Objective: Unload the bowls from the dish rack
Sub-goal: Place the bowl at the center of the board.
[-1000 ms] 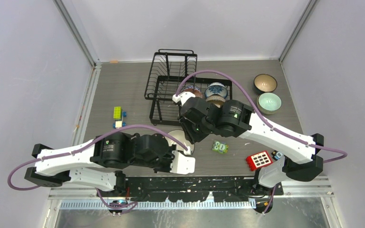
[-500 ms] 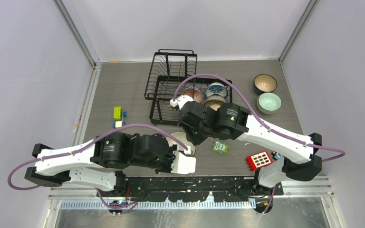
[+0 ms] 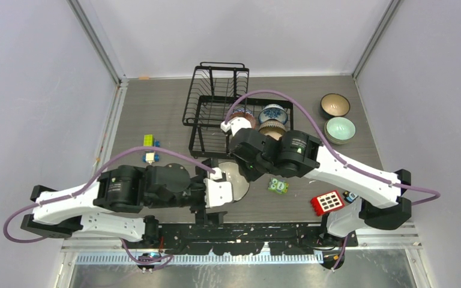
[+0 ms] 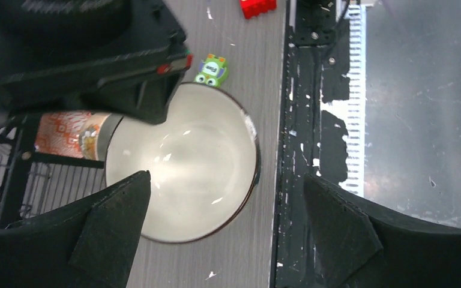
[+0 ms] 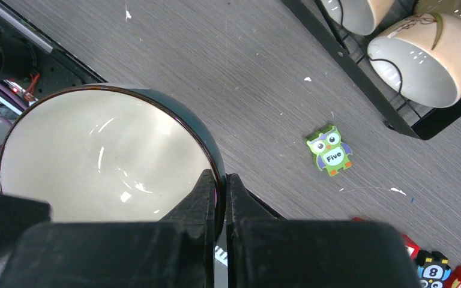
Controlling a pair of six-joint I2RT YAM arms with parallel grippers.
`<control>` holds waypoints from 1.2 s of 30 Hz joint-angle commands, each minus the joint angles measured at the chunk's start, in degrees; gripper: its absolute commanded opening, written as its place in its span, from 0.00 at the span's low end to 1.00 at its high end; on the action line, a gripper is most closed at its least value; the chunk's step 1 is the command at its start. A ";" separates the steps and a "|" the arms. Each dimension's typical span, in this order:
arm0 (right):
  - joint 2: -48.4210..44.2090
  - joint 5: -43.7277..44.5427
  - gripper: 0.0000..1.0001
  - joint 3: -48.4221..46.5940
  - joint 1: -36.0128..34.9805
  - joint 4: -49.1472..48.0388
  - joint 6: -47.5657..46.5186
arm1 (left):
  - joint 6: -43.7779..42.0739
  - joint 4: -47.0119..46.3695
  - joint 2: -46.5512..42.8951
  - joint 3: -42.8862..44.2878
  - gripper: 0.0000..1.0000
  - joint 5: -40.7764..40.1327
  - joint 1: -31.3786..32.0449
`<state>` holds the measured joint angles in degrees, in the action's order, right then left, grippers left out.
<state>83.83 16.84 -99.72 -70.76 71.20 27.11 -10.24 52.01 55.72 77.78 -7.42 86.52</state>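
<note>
A dark teal bowl (image 5: 105,156) with a cream inside is held up above the table's front, its rim pinched by my right gripper (image 5: 222,180), which is shut on it. From above, the same bowl (image 3: 238,180) lies between both wrists. My left gripper (image 4: 225,180) is open, one finger on each side of the bowl (image 4: 183,162), touching nothing. The black wire dish rack (image 3: 216,99) stands behind, holding a reddish patterned bowl (image 3: 244,117), a blue-patterned bowl (image 3: 274,112) and a tan bowl (image 3: 271,128). A brown bowl (image 3: 334,105) and a mint bowl (image 3: 340,129) rest on the table at right.
A green owl block (image 3: 278,185) lies just right of the held bowl, and a red block (image 3: 328,202) sits nearer the right arm's base. Small yellow-green blocks (image 3: 149,141) lie left of the rack. The table's black front rail (image 4: 312,120) runs beside the bowl.
My left gripper has opened, let go of the teal bowl and risen a little. My right gripper closed on the bowl's rim and now holds it.
</note>
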 commanded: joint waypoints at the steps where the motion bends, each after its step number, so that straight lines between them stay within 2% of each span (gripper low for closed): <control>1: -6.20 4.98 0.01 -0.33 -0.24 -3.53 2.87 | 5.33 -2.24 -2.72 3.22 1.00 -6.73 0.14; 6: -11.53 8.02 0.01 5.01 0.00 -6.57 5.03 | 16.97 5.57 1.03 10.07 1.00 -10.96 0.14; 10: -14.20 10.72 0.01 8.40 -0.02 -8.02 6.97 | 30.25 9.21 5.21 13.47 1.00 -16.93 0.14; 13: -16.22 12.08 0.01 12.66 -0.02 -10.08 8.92 | 38.90 7.64 5.86 10.15 1.00 -20.70 0.14; 19: -18.17 13.76 0.01 19.80 0.00 -11.96 13.37 | 62.47 3.90 4.11 0.87 1.00 -29.32 0.05; 25: -18.19 14.91 0.01 23.29 -0.06 -13.23 16.28 | 81.26 9.40 5.12 -1.31 1.00 -38.69 0.05; 30: -17.34 17.11 0.01 26.04 -0.04 -15.34 19.58 | 89.67 16.28 10.05 1.04 1.00 -42.58 0.05; 36: -16.42 19.22 0.01 27.57 0.01 -17.67 23.34 | 94.68 28.09 19.75 8.30 1.00 -46.15 -0.73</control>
<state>67.77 31.66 -71.68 -70.76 60.25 44.99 76.99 70.76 71.44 81.43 -47.44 86.43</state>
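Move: The right hand already pinches the bowl's rim, the bowl's middle some 5 cm to its left and 3 cm back. The middle of the open board lies about 21 cm below, 3 cm ahead and 3 cm to its right; the owl toy stands roughly 11 cm to the hand's right and 5 cm ahead. The rack's middle is about 24 cm ahead and 2 cm to the left. From the empty left hand the bowl is about 6 cm to the right, 3 cm ahead and 4 cm below. To the right and slightly up at first, then down about 8 cm towards the board, the right hand carries the bowl by its pinched rim, turning clockwise some 20 degrees. The left hand, open and empty, goes forward about 7 cm, lifting before it sinks below its starting height, while its wrist swings counter-clockwise so the fingers change from pointing right to forward and down. ##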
